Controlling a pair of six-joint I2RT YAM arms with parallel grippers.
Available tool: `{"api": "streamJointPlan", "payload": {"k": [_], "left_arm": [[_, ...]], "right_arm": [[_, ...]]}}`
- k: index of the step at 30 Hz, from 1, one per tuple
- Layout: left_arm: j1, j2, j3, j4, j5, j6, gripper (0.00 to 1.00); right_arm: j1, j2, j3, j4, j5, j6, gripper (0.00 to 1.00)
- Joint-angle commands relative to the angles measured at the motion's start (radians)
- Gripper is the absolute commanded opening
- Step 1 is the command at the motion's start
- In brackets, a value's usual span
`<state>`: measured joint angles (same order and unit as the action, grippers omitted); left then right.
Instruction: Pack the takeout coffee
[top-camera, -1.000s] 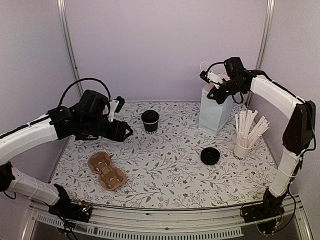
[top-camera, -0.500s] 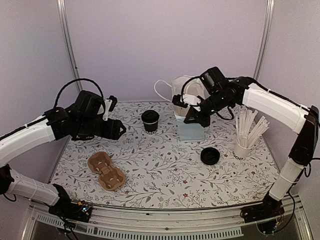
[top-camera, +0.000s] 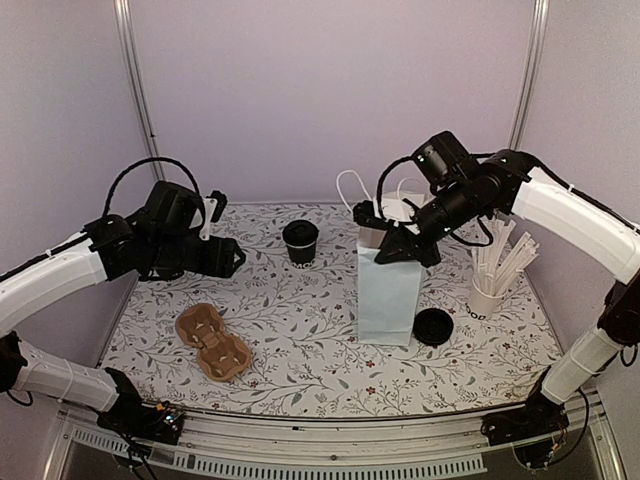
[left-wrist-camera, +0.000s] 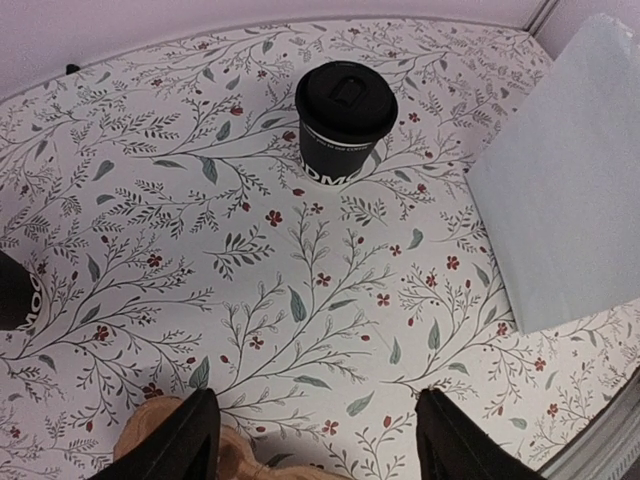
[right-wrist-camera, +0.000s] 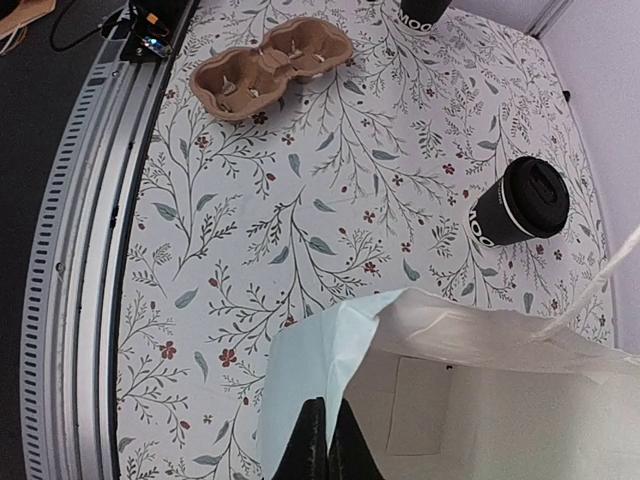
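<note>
The takeout coffee (top-camera: 300, 241) (left-wrist-camera: 345, 118) (right-wrist-camera: 520, 203), a small black cup with its lid on, stands at the back middle of the table. The pale-blue paper bag (top-camera: 388, 295) (left-wrist-camera: 565, 210) (right-wrist-camera: 310, 380) stands upright right of centre, its mouth open. My right gripper (top-camera: 400, 248) (right-wrist-camera: 325, 440) is shut on the bag's top rim. My left gripper (top-camera: 234, 257) (left-wrist-camera: 315, 440) hovers open left of the cup, with nothing between its fingers.
A brown cup carrier (top-camera: 212, 341) (right-wrist-camera: 270, 68) lies front left. A loose black lid (top-camera: 436, 326) peeks out beside the bag's base. A white cup of wooden stirrers (top-camera: 487, 298) stands far right. A second black cup (left-wrist-camera: 10, 290) (right-wrist-camera: 422, 10) shows at the wrist views' edges.
My right gripper has carried the bag from the back right to right of centre and stood it upright. The left arm has drawn back slightly to the left.
</note>
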<state>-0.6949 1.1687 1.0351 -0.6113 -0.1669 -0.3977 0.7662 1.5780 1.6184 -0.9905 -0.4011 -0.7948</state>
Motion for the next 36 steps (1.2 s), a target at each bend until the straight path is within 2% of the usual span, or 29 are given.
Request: {"api": "streamJointPlan", "payload": {"k": [1,6,7,10,12,15,21,23,24,26,33,36], "left_arm": [[0.014,-0.004,0.008,-0.005,-0.002,-0.007,0.69],[0.014,0.005,0.023,-0.004,0.011,-0.005,0.69],[0.013,0.006,0.025,-0.004,0.01,-0.006,0.69],[0.014,0.004,0.028,-0.004,0.006,-0.003,0.7],[0.013,0.004,0.029,-0.004,0.006,-0.001,0.7],[0.014,0.007,0.033,-0.004,0.005,0.003,0.7],[0.014,0.023,0.052,-0.004,0.01,0.006,0.7],[0.014,0.025,0.055,-0.002,0.013,0.004,0.7],[0.014,0.025,0.055,-0.003,0.015,0.003,0.7],[0.014,0.023,0.054,-0.002,0.016,0.001,0.7],[0.014,-0.009,0.026,-0.004,0.009,-0.01,0.7],[0.014,-0.014,0.013,0.0,0.004,-0.013,0.71]], "right_arm": [[0.034,-0.044,-0.024,-0.044,-0.098,-0.054,0.02],[0.081,-0.027,0.009,-0.161,-0.143,-0.109,0.07],[0.082,-0.027,0.018,-0.186,-0.154,-0.123,0.12],[0.082,-0.055,0.012,-0.195,-0.104,-0.139,0.38],[0.079,-0.094,0.008,-0.175,-0.056,-0.133,0.45],[0.05,-0.149,0.041,-0.14,-0.073,-0.125,0.55],[-0.044,-0.214,0.111,-0.03,-0.166,-0.028,0.58],[-0.053,-0.216,0.087,0.049,-0.101,0.035,0.58],[-0.054,-0.216,0.067,0.098,-0.021,0.063,0.6],[-0.056,-0.204,0.022,0.168,0.101,0.15,0.69],[-0.056,-0.12,-0.057,0.144,0.258,0.257,0.86],[-0.057,-0.142,-0.113,0.199,0.351,0.279,0.88]]}}
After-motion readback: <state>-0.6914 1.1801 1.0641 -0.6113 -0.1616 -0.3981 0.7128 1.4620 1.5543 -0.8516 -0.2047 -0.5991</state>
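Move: The right hand has the paper bag's near rim pinched shut between its fingers, the bag's middle about 6 cm ahead and 12 below. The black lids lie some 12 cm to this hand's right, 6 ahead and 24 below; the lidded cup stands roughly 27 cm ahead, 19 to the left and 19 below. From the idle left hand the bag's middle is about 31 cm right, 2 ahead and 7 below. The right hand draws the bag back 6 cm, opens, rises 13, then comes forward-down over its mouth. ##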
